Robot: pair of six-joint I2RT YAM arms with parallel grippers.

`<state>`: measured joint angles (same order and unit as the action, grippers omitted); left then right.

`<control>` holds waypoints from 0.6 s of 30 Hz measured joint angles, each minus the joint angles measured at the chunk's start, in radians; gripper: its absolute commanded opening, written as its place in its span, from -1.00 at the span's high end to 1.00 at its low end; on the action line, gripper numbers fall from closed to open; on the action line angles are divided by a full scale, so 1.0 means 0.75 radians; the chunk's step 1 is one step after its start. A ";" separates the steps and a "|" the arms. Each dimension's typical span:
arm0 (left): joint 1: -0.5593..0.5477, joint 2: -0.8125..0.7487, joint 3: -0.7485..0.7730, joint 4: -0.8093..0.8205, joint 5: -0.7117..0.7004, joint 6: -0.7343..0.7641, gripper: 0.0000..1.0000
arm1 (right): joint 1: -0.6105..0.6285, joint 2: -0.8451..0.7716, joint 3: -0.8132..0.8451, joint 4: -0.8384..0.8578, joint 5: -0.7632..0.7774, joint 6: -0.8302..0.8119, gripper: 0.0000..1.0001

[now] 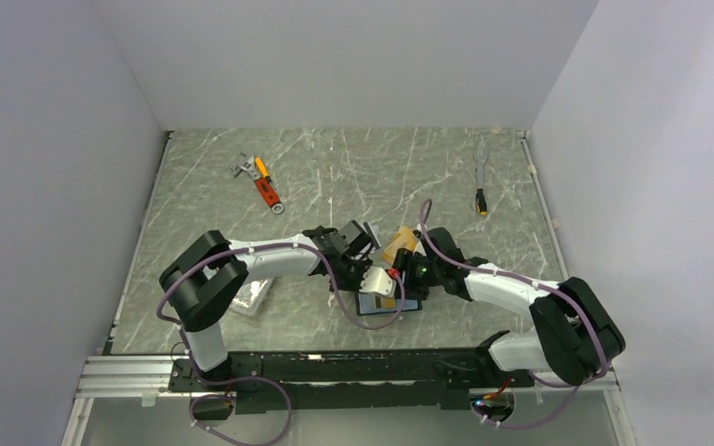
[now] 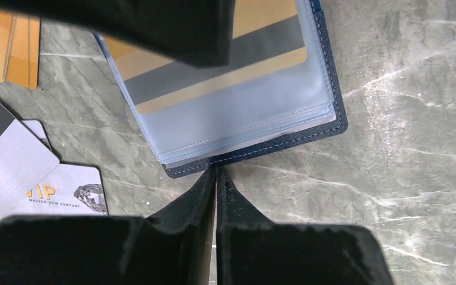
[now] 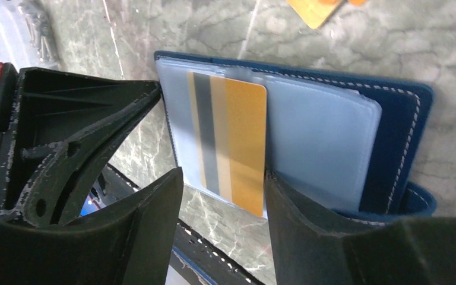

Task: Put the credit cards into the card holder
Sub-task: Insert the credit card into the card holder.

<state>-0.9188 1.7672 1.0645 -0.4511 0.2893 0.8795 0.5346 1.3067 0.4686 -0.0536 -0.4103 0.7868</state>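
The navy card holder lies open on the marble table, its clear sleeves up. An orange-gold card with a grey stripe sits partly inside a sleeve. My right gripper is open above that card's near end, and its right finger touches the card's edge. My left gripper is shut on the holder's stitched edge. To the left lie a silver card with a black stripe, a white VIP card and more orange cards. In the top view both arms meet over the holder.
An orange-handled adjustable wrench lies at the back left and a second wrench at the back right. A clear plastic box sits beside the left arm. The table's front rail runs in front of the right gripper.
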 measured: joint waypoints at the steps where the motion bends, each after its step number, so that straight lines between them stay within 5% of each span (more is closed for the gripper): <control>1: -0.002 0.000 0.000 0.000 -0.002 0.000 0.80 | 0.000 -0.004 0.000 -0.018 0.010 -0.002 0.14; 13: -0.003 0.000 -0.001 0.001 -0.011 0.001 0.82 | -0.073 -0.089 0.020 -0.134 0.037 -0.024 0.63; 18: -0.003 -0.001 -0.001 0.001 -0.011 0.001 0.83 | -0.084 -0.067 0.044 -0.177 0.070 -0.044 0.68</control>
<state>-0.9207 1.7668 1.0641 -0.4503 0.2810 0.8799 0.4717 1.2568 0.5014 -0.1864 -0.3580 0.7536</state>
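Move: The gold card in the holder's left pocket lies just under the right hand's spread fingers, its middle about 2 cm ahead, level sideways and 1 cm below. The whole holder is centred some 3 cm to the right and 2 cm ahead of that hand; the loose gold cards lie about 11 cm ahead and 1 cm right, the white cards 12 cm ahead and 5 cm left. From the left hand, whose fingertips are at the holder's forward left corner, the gold card lies about 6 cm right and 3 cm back. The right hand shifts about 2.5 cm to the right over the gold card towards its right-hand edge near the fold, first easing back slightly, then coming forward about 1.5 cm, with a rise of roughly 1 cm that it half gives back. Meanwhile its fingers close from well open to nearly shut, ending with the tips close together at that edge, while the left hand stays put, its nearly shut fingertips still at the holder's forward left corner. ##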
